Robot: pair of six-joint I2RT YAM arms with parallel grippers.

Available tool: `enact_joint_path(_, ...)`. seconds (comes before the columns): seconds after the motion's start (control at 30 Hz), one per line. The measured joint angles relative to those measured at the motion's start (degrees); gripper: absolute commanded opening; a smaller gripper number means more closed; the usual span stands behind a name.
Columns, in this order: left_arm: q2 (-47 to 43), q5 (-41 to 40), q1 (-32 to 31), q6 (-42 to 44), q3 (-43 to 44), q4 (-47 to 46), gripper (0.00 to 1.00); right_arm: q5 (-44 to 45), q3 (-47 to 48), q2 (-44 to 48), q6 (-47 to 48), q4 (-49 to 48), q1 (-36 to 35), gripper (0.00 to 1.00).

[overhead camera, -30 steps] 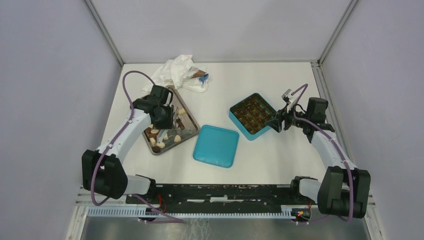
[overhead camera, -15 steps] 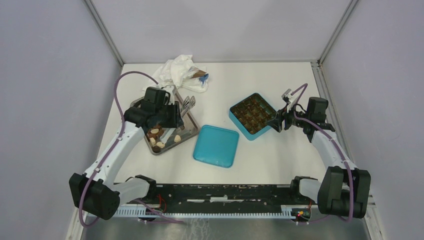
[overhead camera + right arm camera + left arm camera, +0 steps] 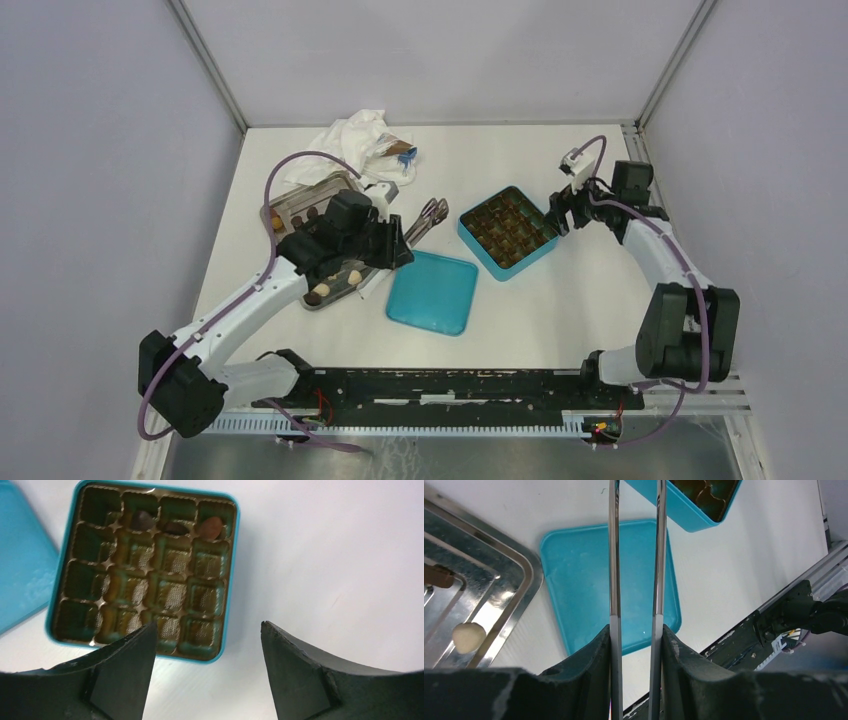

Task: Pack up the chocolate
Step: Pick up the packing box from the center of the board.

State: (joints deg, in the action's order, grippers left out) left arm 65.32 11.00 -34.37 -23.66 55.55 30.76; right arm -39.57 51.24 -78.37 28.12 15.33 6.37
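Several chocolate pieces (image 3: pixel 330 288) lie on the metal tray (image 3: pixel 288 199); in the left wrist view the tray (image 3: pixel 499 592) shows a cream one (image 3: pixel 469 634). My left gripper (image 3: pixel 398 238) (image 3: pixel 635 630) is shut on metal tongs (image 3: pixel 428 215) (image 3: pixel 613 555). They point over the teal lid (image 3: pixel 432 292) (image 3: pixel 574 580) toward the teal box (image 3: pixel 478 250); their tips are too small to read. The box insert (image 3: pixel 172 592) holds three chocolates (image 3: pixel 212 526) in its far row. My right gripper (image 3: pixel 560 213) (image 3: pixel 207 625) is open, empty, above the box's right edge.
A crumpled white cloth with a wrapper (image 3: pixel 355 145) lies at the back left, behind the tray. Enclosure walls stand close on both sides. The black rail (image 3: pixel 440 385) with the arm bases runs along the near edge.
My left arm lifted off the tray and swung right with the tongs, toward the box. My right gripper moved toward the back along the box's right side and opened wider.
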Motion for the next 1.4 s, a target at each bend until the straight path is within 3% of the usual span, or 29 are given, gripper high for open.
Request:
enact_joint_path(0.33, 0.2, -1.0, -3.1, -1.6, -2.6, -4.1, 0.02, 5.8, 17.7, -19.5, 1.3, 5.5, -5.3, 0.67)
enact_joint_path(0.73, -0.6, -1.9, -3.4, -1.7, -4.2, -4.3, 0.02, 9.2, 26.8, -32.0, 1.5, 9.5, -7.5, 0.46)
enact_joint_path(0.93, -0.6, -2.0, -3.9, -1.7, -4.2, -4.3, 0.02, 9.1, 27.5, -33.7, 1.6, 9.8, -8.6, 0.25)
enact_joint_path(1.1, -0.6, -2.2, -4.9, -2.6, -4.2, -4.3, 0.02, 9.4, 27.5, -34.0, 1.6, 9.5, -8.7, 0.0)
enact_joint_path(1.27, -0.6, -3.4, -6.4, -3.6, -4.2, -4.3, 0.02, 10.1, 23.2, -31.1, 1.9, 5.6, -8.7, 0.0)
enact_joint_path(1.4, -1.2, -4.1, -7.2, -4.1, -4.3, -4.3, 0.02, 10.8, 14.6, -22.9, 2.2, 1.6, -8.7, 0.0)
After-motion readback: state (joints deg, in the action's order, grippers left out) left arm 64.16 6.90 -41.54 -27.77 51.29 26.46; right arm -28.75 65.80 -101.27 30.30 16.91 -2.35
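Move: The packing box's middle lies about 9 cm to the right hand's left, only about 1 cm farther out, and some 10 cm below it. The chocolate in the box's far corner lies about 10 cm ahead of the hand and 8 cm to its left. The blue lid is roughly 14 cm back from the hand and 28 cm to its left. From the left hand, the box is about 26 cm to the right, 7 cm farther out and 15 cm lower. Forward about 9 cm along the packing box's far right side, then down about 8 cm and slightly left, the right hand goes, tipping about 15 degrees further down. Its wide-open fingers close and pinch the rim near the far corner, then draw the box back some 3 cm, rising a little. The left hand, still holding the tongs, eases about 3 cm back, right and down. ##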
